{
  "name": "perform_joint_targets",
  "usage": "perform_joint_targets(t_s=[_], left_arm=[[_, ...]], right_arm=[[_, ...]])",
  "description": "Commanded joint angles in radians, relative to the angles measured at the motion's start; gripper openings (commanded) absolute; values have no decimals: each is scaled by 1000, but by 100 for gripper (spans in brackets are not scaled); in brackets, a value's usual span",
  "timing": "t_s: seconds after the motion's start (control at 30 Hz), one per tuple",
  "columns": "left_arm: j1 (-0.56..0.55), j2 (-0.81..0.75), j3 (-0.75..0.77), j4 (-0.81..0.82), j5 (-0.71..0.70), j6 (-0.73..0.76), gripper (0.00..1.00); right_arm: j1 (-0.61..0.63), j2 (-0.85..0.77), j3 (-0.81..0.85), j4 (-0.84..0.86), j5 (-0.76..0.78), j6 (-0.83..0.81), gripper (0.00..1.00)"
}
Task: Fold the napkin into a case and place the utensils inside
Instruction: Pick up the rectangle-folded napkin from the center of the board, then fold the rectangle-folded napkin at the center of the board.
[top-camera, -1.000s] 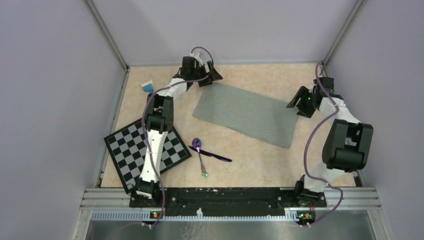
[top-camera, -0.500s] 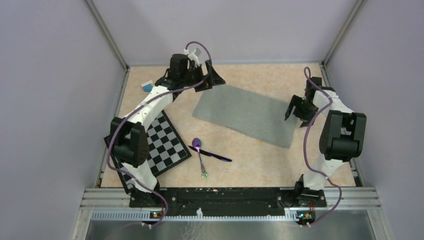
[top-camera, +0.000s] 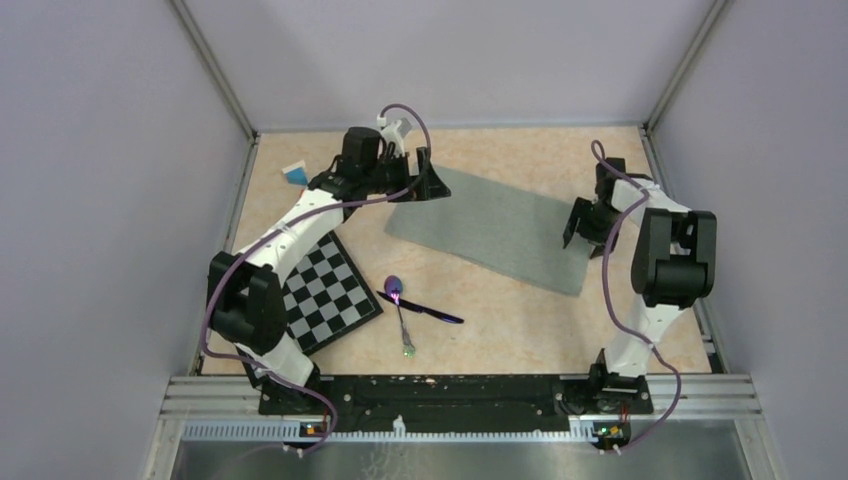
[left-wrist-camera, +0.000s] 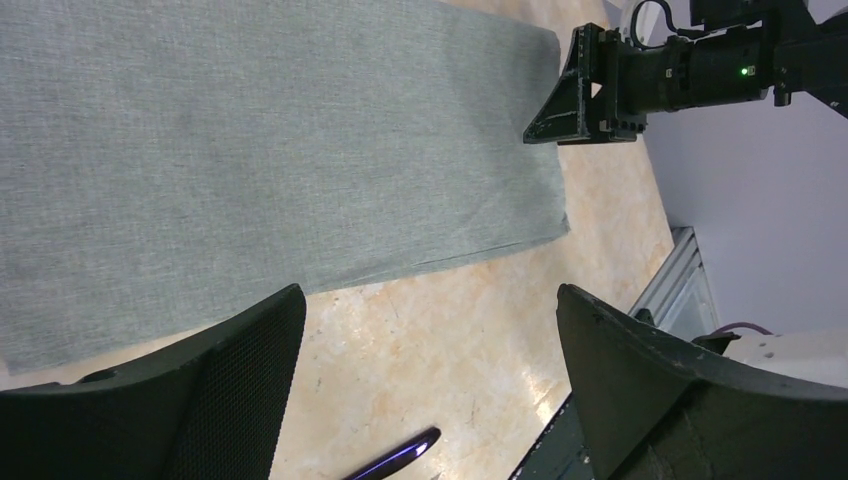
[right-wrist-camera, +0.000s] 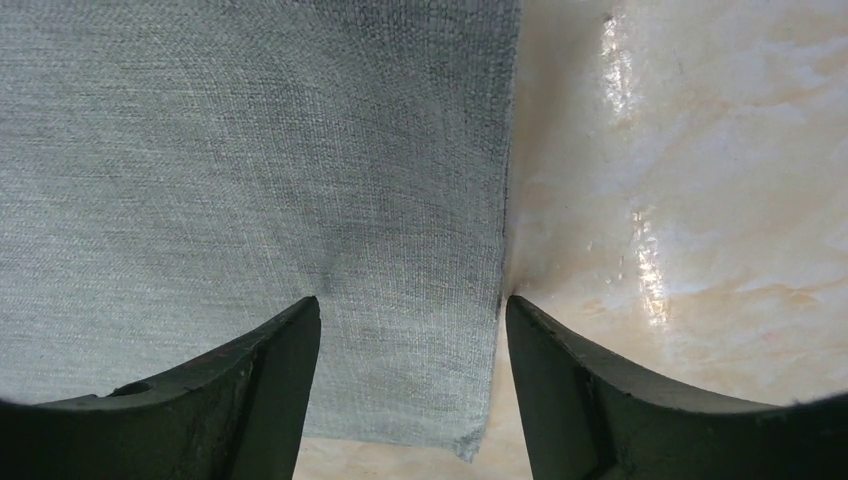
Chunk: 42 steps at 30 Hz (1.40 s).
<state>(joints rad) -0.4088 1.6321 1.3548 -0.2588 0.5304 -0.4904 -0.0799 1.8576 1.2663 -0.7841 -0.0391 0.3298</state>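
The grey-green napkin (top-camera: 490, 225) lies flat on the table, set diagonally; no folded case shows. My left gripper (top-camera: 425, 182) is open and empty above the napkin's far left corner. In the left wrist view (left-wrist-camera: 428, 300) it hangs over bare table beside the napkin (left-wrist-camera: 280, 140). My right gripper (top-camera: 578, 225) is open at the napkin's right end. In the right wrist view (right-wrist-camera: 412, 300) its fingers straddle the napkin (right-wrist-camera: 250, 150) at its side edge near a corner. The purple spoon (top-camera: 400, 305) and the dark stick-like piece (top-camera: 430, 312) lie crossed near the table's front.
A black-and-white checkered board (top-camera: 325, 295) lies at the front left, partly under the left arm. A small blue-and-white block (top-camera: 294, 172) sits at the far left. A purple utensil tip (left-wrist-camera: 395, 460) shows in the left wrist view. Walls close in the table's sides.
My left arm has swung its elbow left and its gripper has come a little nearer over the napkin's corner. My right gripper has moved down onto the napkin's right edge.
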Motion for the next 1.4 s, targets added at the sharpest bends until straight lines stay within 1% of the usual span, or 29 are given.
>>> perform_joint_targets(t_s=[0.0, 0.1, 0.23, 0.4, 0.47, 0.57, 0.73, 0.83, 1.0, 1.1, 1.2, 1.27, 1.37], left_arm=[[13, -51, -22, 19, -13, 57, 99], [25, -51, -27, 17, -8, 62, 99], [38, -54, -37, 17, -7, 71, 99], [48, -70, -55, 19, -22, 83, 99], [50, -72, -60, 18, -24, 87, 99], [51, -73, -66, 21, -21, 86, 99], [52, -74, -73, 30, 2, 75, 99], [51, -76, -83, 37, 10, 70, 99], [52, -75, -92, 44, 40, 56, 99], [52, -81, -97, 47, 40, 56, 99], [51, -83, -101, 49, 42, 55, 99], [52, -84, -103, 49, 42, 56, 99], [52, -84, -110, 55, 38, 56, 99]], right_arm=[[12, 28, 22, 40, 33, 24, 66], [15, 40, 4, 61, 36, 32, 61], [29, 61, -13, 78, 113, 46, 50], [38, 55, -40, 97, 175, 49, 26], [38, 32, -64, 121, 166, 18, 12], [40, -1, -88, 143, 175, -41, 1], [36, -14, -73, 52, 280, -85, 0], [28, -30, -61, -2, 418, -89, 0], [8, -74, -69, -4, 603, -151, 0], [-15, -76, -69, 6, 716, -233, 0], [-46, -89, -46, 11, 713, -273, 0], [-47, -116, -44, 37, 715, -312, 0], [-36, -148, -59, 56, 678, -325, 0]])
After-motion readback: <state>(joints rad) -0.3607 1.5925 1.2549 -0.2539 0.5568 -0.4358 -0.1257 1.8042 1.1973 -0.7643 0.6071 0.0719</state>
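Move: The folded napkin's middle lies about 20 cm to the left of the right hand and 4 cm ahead, just below it, with its right edge nearly under the open fingers. The knife is some 34 cm to the left and 12 cm back, the spoon about 38 cm left and 14 cm back. From the left hand the napkin's middle is roughly 15 cm to the right, 1 cm ahead and 21 cm down. Right fingers pinch the napkin's right end, drag it about 13 cm right, tilting 40 degrees; left drifts down-left. ##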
